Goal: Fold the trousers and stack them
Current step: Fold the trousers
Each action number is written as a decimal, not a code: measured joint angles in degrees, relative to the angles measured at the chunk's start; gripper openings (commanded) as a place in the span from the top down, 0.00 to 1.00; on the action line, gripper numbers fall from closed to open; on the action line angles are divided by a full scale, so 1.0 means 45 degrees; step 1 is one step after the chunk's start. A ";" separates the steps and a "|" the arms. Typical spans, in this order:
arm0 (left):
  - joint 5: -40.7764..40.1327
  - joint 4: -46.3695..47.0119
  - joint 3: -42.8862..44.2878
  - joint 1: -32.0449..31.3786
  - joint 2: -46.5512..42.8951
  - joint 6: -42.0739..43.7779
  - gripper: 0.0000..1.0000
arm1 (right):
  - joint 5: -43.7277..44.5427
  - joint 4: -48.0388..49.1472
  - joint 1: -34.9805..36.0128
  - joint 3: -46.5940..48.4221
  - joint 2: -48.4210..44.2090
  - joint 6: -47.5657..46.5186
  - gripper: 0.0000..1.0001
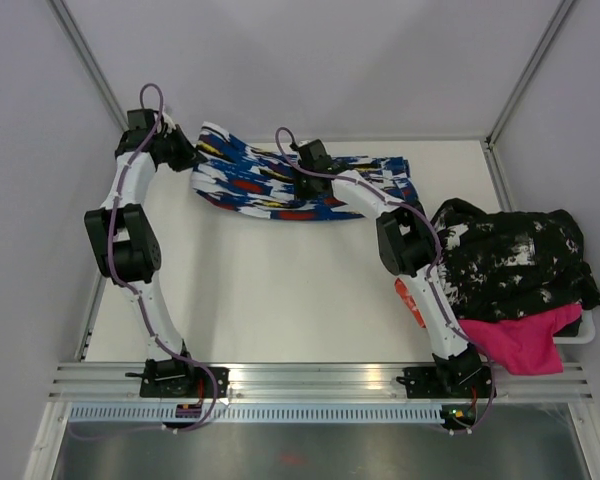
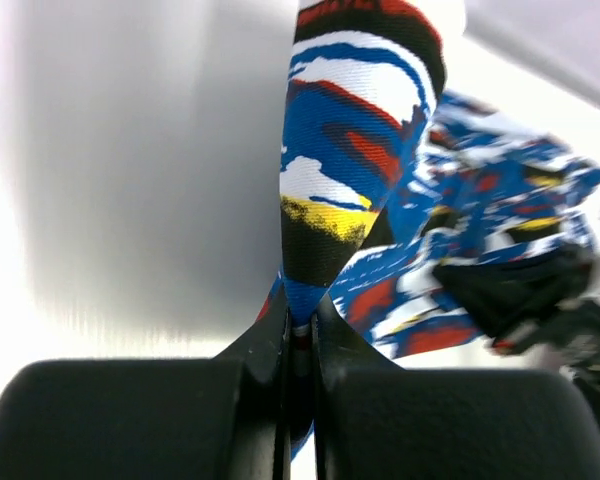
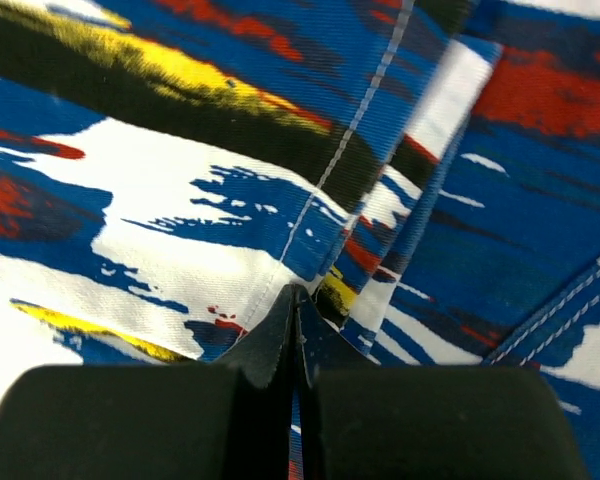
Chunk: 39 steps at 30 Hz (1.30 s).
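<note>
The trousers (image 1: 250,185), royal blue with white, red, black and yellow splashes, lie bunched across the far part of the white table (image 1: 280,300). My left gripper (image 1: 188,152) is at their left end. In the left wrist view it (image 2: 300,325) is shut on a strip of the trousers (image 2: 350,120) that rises taut from the jaws. My right gripper (image 1: 308,170) sits on the middle of the cloth. In the right wrist view it (image 3: 298,300) is shut on a fold of the trousers (image 3: 180,200) beside a stitched seam.
A heap of black-and-white clothing (image 1: 510,260) over a pink garment (image 1: 525,340) fills the table's right side, resting on a white tray (image 1: 583,335). Something red-orange (image 1: 412,300) shows beside the right arm. Grey walls and frame posts close the back and sides.
</note>
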 measured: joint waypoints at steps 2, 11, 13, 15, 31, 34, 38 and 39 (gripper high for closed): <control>0.0010 -0.0442 0.0753 -0.0019 -0.0243 0.0015 0.98 | -0.0243 0.0068 0.0146 0.0340 0.0204 0.0010 0.99; -0.0806 -0.3337 0.5940 -0.0937 -0.0243 0.0321 0.98 | -0.1608 -0.0675 -0.1511 -0.0219 -0.1404 0.0821 0.47; -0.1433 -0.3774 0.7179 -0.1535 -0.0078 0.0277 0.98 | -0.1749 -0.0748 -0.2652 -0.0937 -0.2603 0.0831 0.45; -0.2375 -0.4090 0.8000 -0.2317 0.0136 0.0277 0.98 | -0.1525 -0.0860 -0.4046 -0.1224 -0.3866 0.0665 0.41; -0.8427 -0.3750 0.9005 -0.8777 0.2866 -0.1574 0.98 | -0.1593 -0.1481 -0.8247 -0.5775 -0.7732 0.0165 0.42; -0.8806 -0.2560 0.9238 -0.9233 0.3526 -0.2191 0.98 | -0.2166 -0.1331 -0.8257 -0.5999 -0.7732 0.0408 0.42; -0.9044 -0.1520 0.9248 -0.9578 0.4517 -0.3225 0.98 | -0.2735 -0.1049 -0.8252 -0.6227 -0.7737 0.0651 0.42; -0.8976 -0.1263 0.9253 -0.9646 0.4775 -0.3463 0.98 | -0.2841 -0.1001 -0.8252 -0.6290 -0.7737 0.0690 0.42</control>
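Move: The trousers' raised hem end is already pinched in the left hand. Their waist end lies some 52 cm to its right, about 2 cm farther out and 14 cm below; the middle, under the shut right fingertips, is about 29 cm to its right, 2 cm nearer and 13 cm below. From the right hand the waist end is roughly 25 cm right and 4 cm ahead, and the black cloth pile about 54 cm right and 18 cm back. The trousers' hem end, still firmly shut in the left fingers, is swung up nearly 20 cm and then about 35 cm right and down again, over the middle towards the waist end, the fingers tipping up some 15 degrees. The right hand leaves the middle, opens, and clears out up and to the right past the waist end, sinking a little at the finish and turned some 30 degrees clockwise. ##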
